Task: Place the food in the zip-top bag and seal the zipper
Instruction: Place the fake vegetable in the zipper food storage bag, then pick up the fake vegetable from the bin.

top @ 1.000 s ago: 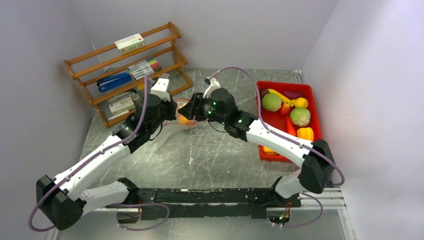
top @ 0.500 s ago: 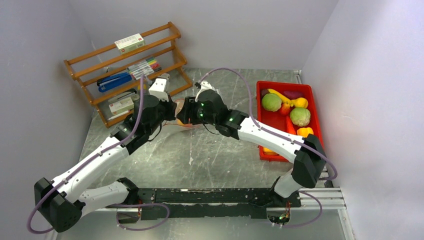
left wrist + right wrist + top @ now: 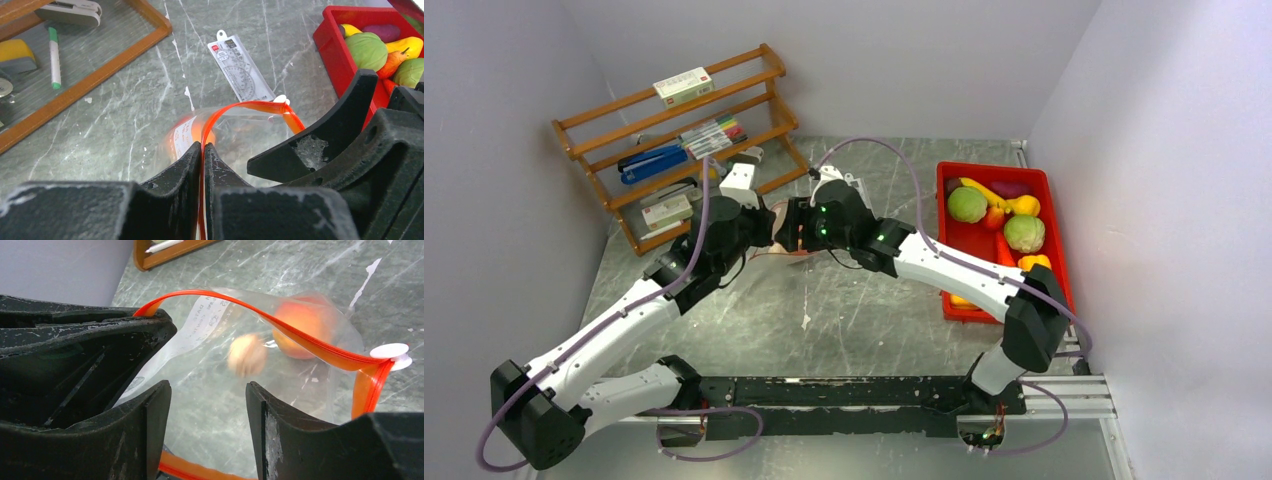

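Note:
The clear zip-top bag point(image 3: 210, 330) stands with its mouth held open on the table between both grippers. My left gripper point(image 3: 202, 147) is shut on the red-orange zipper point(image 3: 250, 105) at one side of the rim. My right gripper point(image 3: 207, 390) is open at the bag's mouth, nothing between its fingers. Inside the bag lies a peach ball point(image 3: 300, 325); a smaller tan piece point(image 3: 246, 356) shows blurred beside it. The zipper's white slider point(image 3: 392, 352) sits at the far end of the strip. More food, green balls point(image 3: 967, 204), a banana point(image 3: 979, 190) and a yellow pepper point(image 3: 1035, 266), lies in the red tray point(image 3: 1054, 190).
A wooden rack point(image 3: 674, 140) with pens and boxes stands at the back left, close behind the left gripper. A flat white printed packet point(image 3: 237, 72) lies on the table just beyond the bag. The red tray lies along the right wall.
My right gripper has come down a little and opened wider at the bag's mouth, close against the left gripper. The left arm has hardly moved, still gripping the rim.

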`<state>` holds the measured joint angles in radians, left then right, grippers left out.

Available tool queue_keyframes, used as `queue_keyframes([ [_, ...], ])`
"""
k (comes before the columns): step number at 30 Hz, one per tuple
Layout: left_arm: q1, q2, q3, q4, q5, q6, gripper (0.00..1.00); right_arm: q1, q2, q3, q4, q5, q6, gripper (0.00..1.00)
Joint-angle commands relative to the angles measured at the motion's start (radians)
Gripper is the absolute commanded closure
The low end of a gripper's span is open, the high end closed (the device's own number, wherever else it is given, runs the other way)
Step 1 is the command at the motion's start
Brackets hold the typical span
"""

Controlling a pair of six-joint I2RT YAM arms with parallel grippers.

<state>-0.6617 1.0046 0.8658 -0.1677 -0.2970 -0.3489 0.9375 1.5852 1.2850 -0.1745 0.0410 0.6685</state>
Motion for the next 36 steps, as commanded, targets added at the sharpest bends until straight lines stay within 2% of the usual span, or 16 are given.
queue_keyframes([
  [1,0.005,-0.017,0.005,0.025,-0.019,-0.009,0.93,0.002,-0.015,0.030,-0.014,0.002,-0.022,0.42],
  [14,0.004,-0.002,-0.003,0.009,-0.019,-0.009,0.93,-0.038,-0.128,0.012,-0.023,-0.035,-0.115,0.41],
  [19,0.004,0.012,0.010,-0.014,-0.029,-0.009,0.93,-0.101,-0.184,0.063,-0.110,0.010,-0.179,0.41],
  [23,0.004,0.011,0.022,-0.012,-0.023,-0.001,0.93,-0.184,-0.225,0.078,-0.150,0.010,-0.234,0.41],
  [28,0.004,-0.008,0.023,-0.024,-0.008,0.004,0.93,-0.285,-0.236,0.066,-0.192,0.144,-0.296,0.41],
  [36,0.004,-0.012,0.030,-0.045,0.046,-0.003,0.93,-0.514,-0.197,0.021,-0.185,0.248,-0.344,0.42],
])
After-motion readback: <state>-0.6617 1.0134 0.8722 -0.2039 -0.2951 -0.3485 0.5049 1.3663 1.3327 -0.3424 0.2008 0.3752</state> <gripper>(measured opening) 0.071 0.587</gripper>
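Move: The red basket's middle lies about 42 cm to the right hand's right, 2 cm farther out and 18 cm below. The zip-top bag hangs right beneath that hand's open fingers, roughly 9 cm down; the flat plastic pack lies some 12 cm right, 10 cm ahead and 21 cm below. From the left hand, still pinching the bag's rim, the basket is about 49 cm right, 1 cm back and 21 cm down. Open right hand rises from the bag, then swings about 20 cm right and forward towards the red basket. ##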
